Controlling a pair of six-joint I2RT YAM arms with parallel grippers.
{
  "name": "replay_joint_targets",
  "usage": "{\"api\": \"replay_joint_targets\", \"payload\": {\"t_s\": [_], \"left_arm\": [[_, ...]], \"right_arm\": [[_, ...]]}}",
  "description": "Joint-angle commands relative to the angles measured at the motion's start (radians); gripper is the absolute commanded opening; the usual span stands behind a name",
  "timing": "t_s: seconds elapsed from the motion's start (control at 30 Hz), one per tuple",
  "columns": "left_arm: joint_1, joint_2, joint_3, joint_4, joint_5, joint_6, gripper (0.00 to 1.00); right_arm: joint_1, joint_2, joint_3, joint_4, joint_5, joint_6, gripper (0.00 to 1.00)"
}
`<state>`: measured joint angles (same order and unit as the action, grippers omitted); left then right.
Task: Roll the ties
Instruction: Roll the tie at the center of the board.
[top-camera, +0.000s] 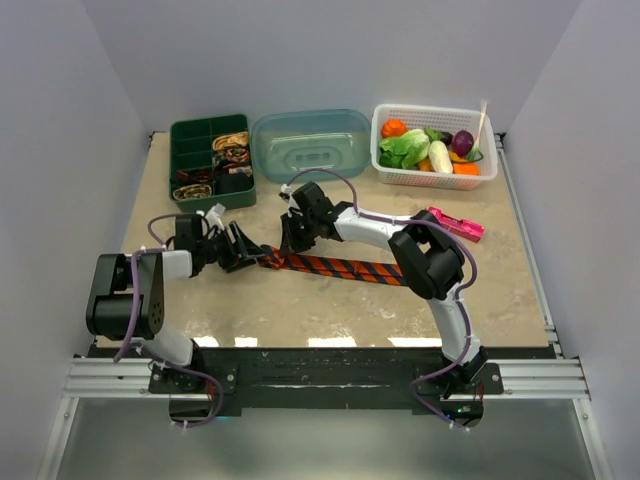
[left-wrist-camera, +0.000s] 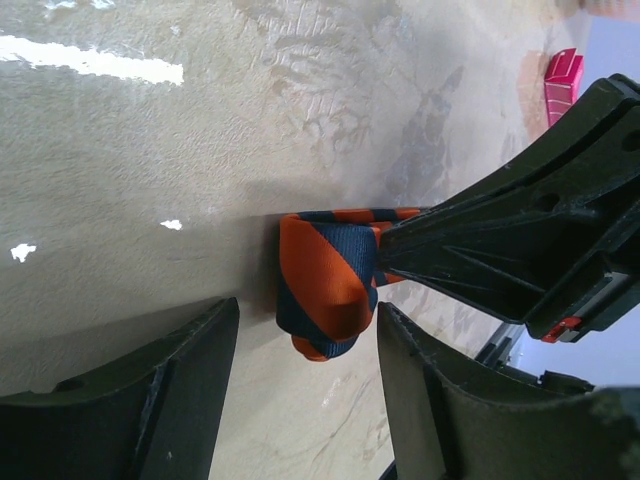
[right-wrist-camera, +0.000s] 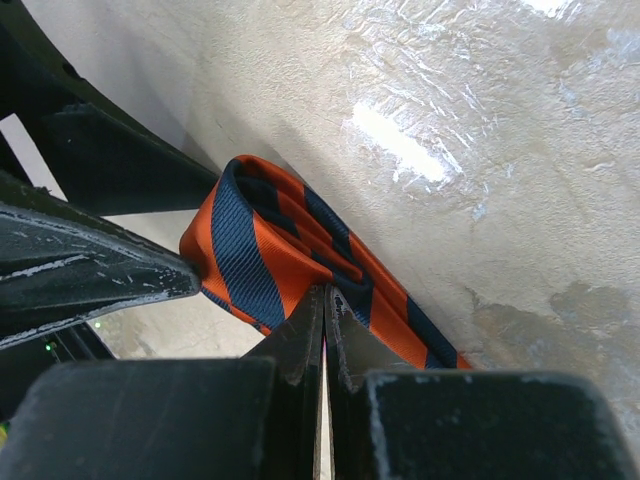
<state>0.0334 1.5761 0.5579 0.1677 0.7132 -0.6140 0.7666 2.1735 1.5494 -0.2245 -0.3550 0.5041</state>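
Observation:
An orange tie with dark blue diagonal stripes (top-camera: 340, 267) lies flat across the middle of the table, its left end folded over into a small loose coil (left-wrist-camera: 325, 285) (right-wrist-camera: 260, 250). My left gripper (top-camera: 243, 256) (left-wrist-camera: 308, 345) is open, low over the table. The coil sits just at its fingertips (left-wrist-camera: 190, 370), a little nearer the right-hand one. My right gripper (top-camera: 293, 243) (right-wrist-camera: 325, 295) is shut and comes in from the other side. Its joined tips press against the coil's fold. I cannot see any fabric caught between its jaws.
At the back left a green compartment tray (top-camera: 190, 135) holds several small rolled ties (top-camera: 232, 150). A clear teal tub (top-camera: 310, 145) stands beside it. A white basket (top-camera: 436, 176) of toy vegetables is at the back right. A pink flat gadget (top-camera: 456, 224) lies right of my right arm.

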Motion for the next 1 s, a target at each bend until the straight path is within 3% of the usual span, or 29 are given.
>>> {"api": "replay_joint_targets", "payload": {"t_s": [0.0, 0.23, 0.4, 0.57, 0.77, 0.97], "left_arm": [[-0.009, 0.061, -0.027, 0.033, -0.011, -0.023, 0.61], [-0.072, 0.105, -0.009, 0.099, -0.012, -0.059, 0.49], [-0.078, 0.073, -0.012, 0.099, -0.041, -0.063, 0.25], [-0.078, 0.035, 0.0, 0.075, -0.052, -0.055, 0.1], [-0.078, 0.027, 0.002, 0.082, -0.046, -0.064, 0.0], [-0.075, 0.027, 0.004, 0.084, -0.038, -0.066, 0.0]], "right_arm": [[0.002, 0.019, -0.014, 0.005, 0.024, -0.018, 0.0], [0.002, 0.017, -0.012, 0.004, 0.022, -0.018, 0.0], [0.002, 0.009, 0.003, -0.006, 0.013, -0.016, 0.0], [0.002, -0.012, 0.017, -0.006, -0.009, -0.007, 0.0], [0.002, -0.04, 0.021, -0.012, 0.001, -0.012, 0.0], [0.002, -0.03, 0.021, -0.016, -0.004, -0.015, 0.0]]}}
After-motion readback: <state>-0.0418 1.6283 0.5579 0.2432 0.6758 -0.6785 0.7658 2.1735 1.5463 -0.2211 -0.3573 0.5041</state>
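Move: The tie's rolled end is about 3 cm to the right of the left hand, level with it fore and aft and 1 cm lower; from the right hand it is some 3 cm left, 1 cm back and 1 cm lower. The flat stretch of tie runs on to the right, its middle some 21 cm right and 2 cm back from the left hand. The green box is about 22 cm ahead and 9 cm left of the left hand. Left fingers slide about 2 cm right, sink 1 cm and pinch the roll; shut right fingertips stay on the tie. ##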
